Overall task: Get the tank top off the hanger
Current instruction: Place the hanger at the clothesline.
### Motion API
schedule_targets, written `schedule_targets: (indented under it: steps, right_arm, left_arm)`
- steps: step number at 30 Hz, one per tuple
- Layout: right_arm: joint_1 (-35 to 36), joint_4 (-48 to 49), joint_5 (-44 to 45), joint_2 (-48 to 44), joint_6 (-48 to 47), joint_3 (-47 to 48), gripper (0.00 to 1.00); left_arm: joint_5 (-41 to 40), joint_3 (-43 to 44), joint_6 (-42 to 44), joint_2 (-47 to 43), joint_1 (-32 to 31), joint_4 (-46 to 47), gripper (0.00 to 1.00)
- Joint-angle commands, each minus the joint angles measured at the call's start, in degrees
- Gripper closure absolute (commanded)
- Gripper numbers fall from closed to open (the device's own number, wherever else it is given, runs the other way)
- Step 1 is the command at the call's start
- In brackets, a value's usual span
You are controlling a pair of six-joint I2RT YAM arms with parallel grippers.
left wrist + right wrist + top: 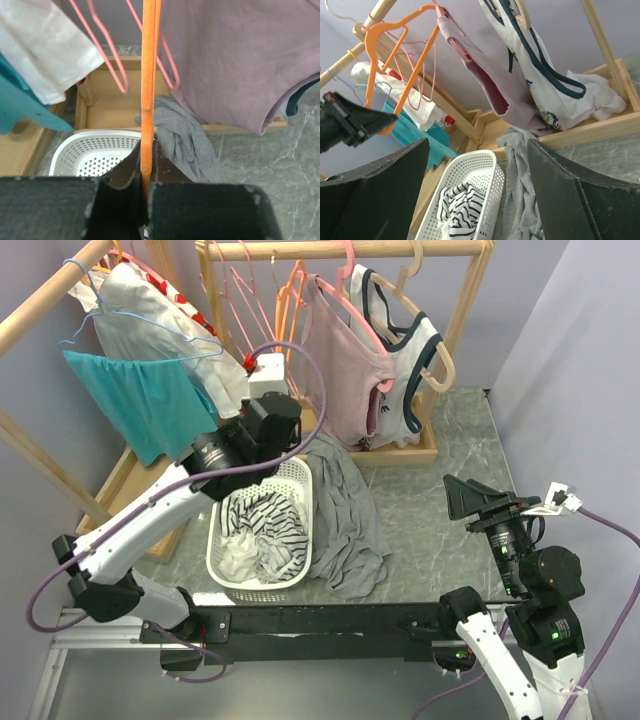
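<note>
The orange hanger hangs bare from the wooden rail, and my left gripper is shut on its lower bar. From the right wrist view, that gripper pinches the hanger's bottom corner. The grey tank top lies crumpled on the table, draped against the right side of the white basket; it also shows below the hanger. My right gripper hovers open over the table's right side, its jaws wide apart with nothing between them.
A pink top on a pink hanger and a white top with navy trim hang on the right rack. Teal and white garments hang on the left rack. The basket holds striped laundry.
</note>
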Motion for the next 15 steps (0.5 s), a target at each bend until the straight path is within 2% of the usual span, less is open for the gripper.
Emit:
schedule_targets:
  steps: [1, 9, 15]
  right_arm:
    - [-0.2, 0.1, 1.6, -1.6, -1.7, -0.8, 0.13]
    - [-0.1, -1.1, 0.4, -0.5, -4.2, 0.7, 0.12]
    - [-0.2, -1.0, -0.3, -0.3, -5.0, 0.6, 0.12]
  left_arm:
    - [1.9, 7.8, 1.1, 4.5, 1.7, -2.9, 0.99]
    - [9.9, 14.6, 1.6, 10.1, 6.5, -4.5, 0.99]
    - [11.8, 19.2, 4.1, 12.8, 9.2, -5.1, 0.99]
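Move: Ahead of the left hand, roughly 18 cm out, level sideways and some 25 cm higher, lies the clothesline spot for the orange hanger it still grips. The pink tank top hangs about 13 cm ahead and 11 cm to the right of this hand, a little above it; the empty pink hangers are some 12 cm ahead, 7 cm left and 8 cm up. From the right hand that spot is about 31 cm ahead, 31 cm left and 26 cm up. Carrying the empty orange hanger upright and edge-on, the left hand pushes steadily forward by about 5 cm towards the clothesline, easing a little to the right at first, into the gap between the empty pink hangers and the pink tank top. The wrist tips down by some 5 degrees, and the nearly shut fingers keep their grip. ##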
